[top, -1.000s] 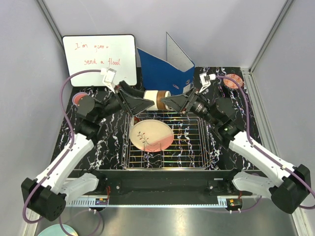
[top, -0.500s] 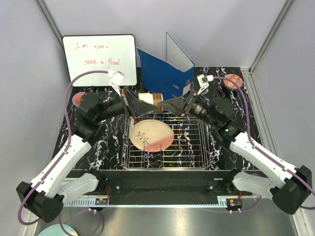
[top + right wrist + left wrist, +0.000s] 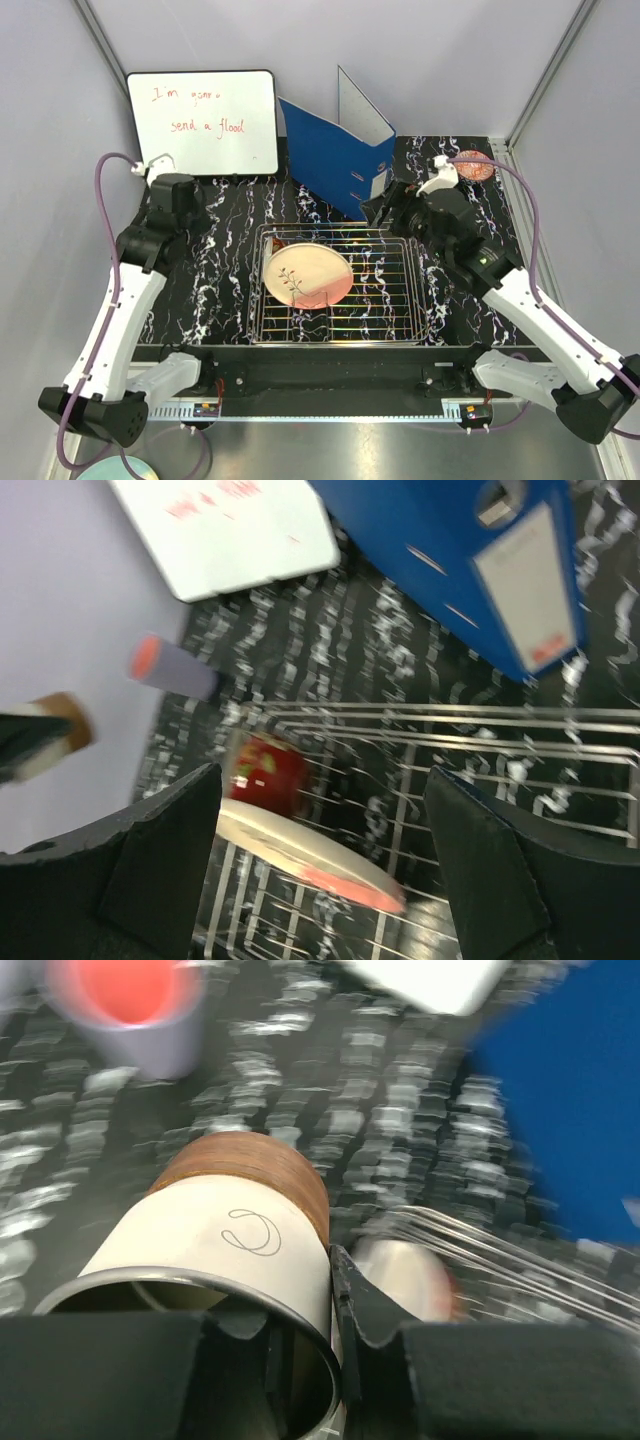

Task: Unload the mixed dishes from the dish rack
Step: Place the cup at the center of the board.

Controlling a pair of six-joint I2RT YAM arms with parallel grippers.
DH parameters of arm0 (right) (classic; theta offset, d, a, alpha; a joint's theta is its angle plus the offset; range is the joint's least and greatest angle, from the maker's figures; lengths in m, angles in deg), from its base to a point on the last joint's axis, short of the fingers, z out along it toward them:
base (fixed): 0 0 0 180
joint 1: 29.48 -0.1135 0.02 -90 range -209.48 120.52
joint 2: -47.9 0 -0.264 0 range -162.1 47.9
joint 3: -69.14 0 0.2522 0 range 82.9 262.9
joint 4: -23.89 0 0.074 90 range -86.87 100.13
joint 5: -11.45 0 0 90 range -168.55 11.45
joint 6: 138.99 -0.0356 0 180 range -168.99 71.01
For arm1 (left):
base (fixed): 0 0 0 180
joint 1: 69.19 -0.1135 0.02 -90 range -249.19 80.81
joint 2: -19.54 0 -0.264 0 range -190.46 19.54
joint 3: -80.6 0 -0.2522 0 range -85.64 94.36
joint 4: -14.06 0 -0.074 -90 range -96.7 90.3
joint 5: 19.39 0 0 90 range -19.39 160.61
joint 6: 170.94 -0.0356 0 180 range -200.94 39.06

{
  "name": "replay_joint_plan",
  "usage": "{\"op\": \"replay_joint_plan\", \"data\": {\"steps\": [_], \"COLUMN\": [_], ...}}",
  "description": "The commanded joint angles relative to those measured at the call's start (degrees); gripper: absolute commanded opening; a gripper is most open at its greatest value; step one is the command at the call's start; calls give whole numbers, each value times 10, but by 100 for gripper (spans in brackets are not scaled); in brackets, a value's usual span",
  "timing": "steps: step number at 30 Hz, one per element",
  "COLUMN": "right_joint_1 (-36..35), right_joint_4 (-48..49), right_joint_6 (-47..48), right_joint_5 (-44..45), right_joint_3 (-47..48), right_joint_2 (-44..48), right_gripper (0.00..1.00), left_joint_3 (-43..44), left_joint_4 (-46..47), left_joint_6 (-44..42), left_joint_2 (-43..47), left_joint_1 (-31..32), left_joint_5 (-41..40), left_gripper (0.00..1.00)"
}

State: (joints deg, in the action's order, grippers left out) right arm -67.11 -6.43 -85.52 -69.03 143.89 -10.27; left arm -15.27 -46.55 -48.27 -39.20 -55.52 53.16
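Note:
My left gripper [image 3: 322, 1305] is shut on the rim of the cream-brown cup [image 3: 230, 1230], one finger inside it and one outside. In the top view the left wrist [image 3: 175, 195] hangs over the table's far left and hides the cup. The dish rack [image 3: 340, 285] holds the cream-and-pink plate [image 3: 308, 275] and a red-patterned bowl [image 3: 275, 243] at its far left corner. My right gripper [image 3: 383, 212] is open and empty over the rack's far right edge. In the right wrist view the plate [image 3: 310, 855] and bowl [image 3: 265, 770] lie between its spread fingers [image 3: 160, 860].
A lavender cup [image 3: 130, 1010] lies on the table beyond the held cup. The blue ring binder [image 3: 335, 150] stands behind the rack, with a whiteboard [image 3: 205, 120] to its left. Another red-patterned bowl [image 3: 473, 165] sits at the far right corner.
The left gripper closed on the cream-brown cup and swung it from above the rack's far edge to the far left. The right gripper opened wider and drew back to the right.

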Motion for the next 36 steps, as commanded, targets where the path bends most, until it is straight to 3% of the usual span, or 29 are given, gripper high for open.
{"op": "replay_joint_plan", "data": {"steps": [1, 5, 12, 17, 31, 34, 36], "right_joint_1": [1, 2, 1, 1, 1, 0, 1], "right_joint_4": [-69, -60, -60, -63, -66, -66, -66], "right_joint_6": [30, 45, 64, 61, 59, 61, 61], "right_joint_5": [56, 56, 58, 46, 49, 48, 45], "right_joint_3": [4, -3, -24, -42, -62, -61, -61], "right_joint_2": [-7, 2, 43, 71, 82, 78, 77], "right_gripper": [90, 90, 89, 89, 89, 89, 88], "left_joint_3": [-10, -23, -10, -25, -76, -71, -66], "left_joint_4": [-59, -50, -24, 19, 67, 65, 62], "left_joint_6": [-32, -29, -10, -13, -16, -18, -19], "left_joint_2": [28, -7, -125, -202, -308, -324, -333], "left_joint_1": [-4, -44, -180, -239, -288, -294, -299], "left_joint_5": [-213, -211, -49, 47, 43, 40, 42], "left_gripper": [0, 0, 0, 0, 0, 10, 22]}}
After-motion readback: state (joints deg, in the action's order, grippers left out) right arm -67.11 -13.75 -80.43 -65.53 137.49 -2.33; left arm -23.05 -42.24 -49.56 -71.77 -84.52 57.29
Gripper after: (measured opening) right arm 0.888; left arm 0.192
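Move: The bare counter spot for the cup in my left hand lies about 14 cm to my left, level with me fore and aft, and some 26 cm below. The purple cup stands around 12 cm beyond that spot; the red bowl in the rack's corner is some 10 cm to my right and 3 cm ahead, and the plate 18 cm to my right and 4 cm back, both about 20 cm down. From my empty right hand the spot is roughly 48 cm to the left and 30 cm lower. I swing my left hand, still gripping the cup, away from the rack to the left and then mostly down, some 14 cm across and 21 cm lower, to the near side of the purple cup. On the way my fingers tip about 35 degrees down and turn counter-clockwise, swinging the cup's wooden base under. My open right hand sinks and eases right about 4 cm each, touching nothing. ##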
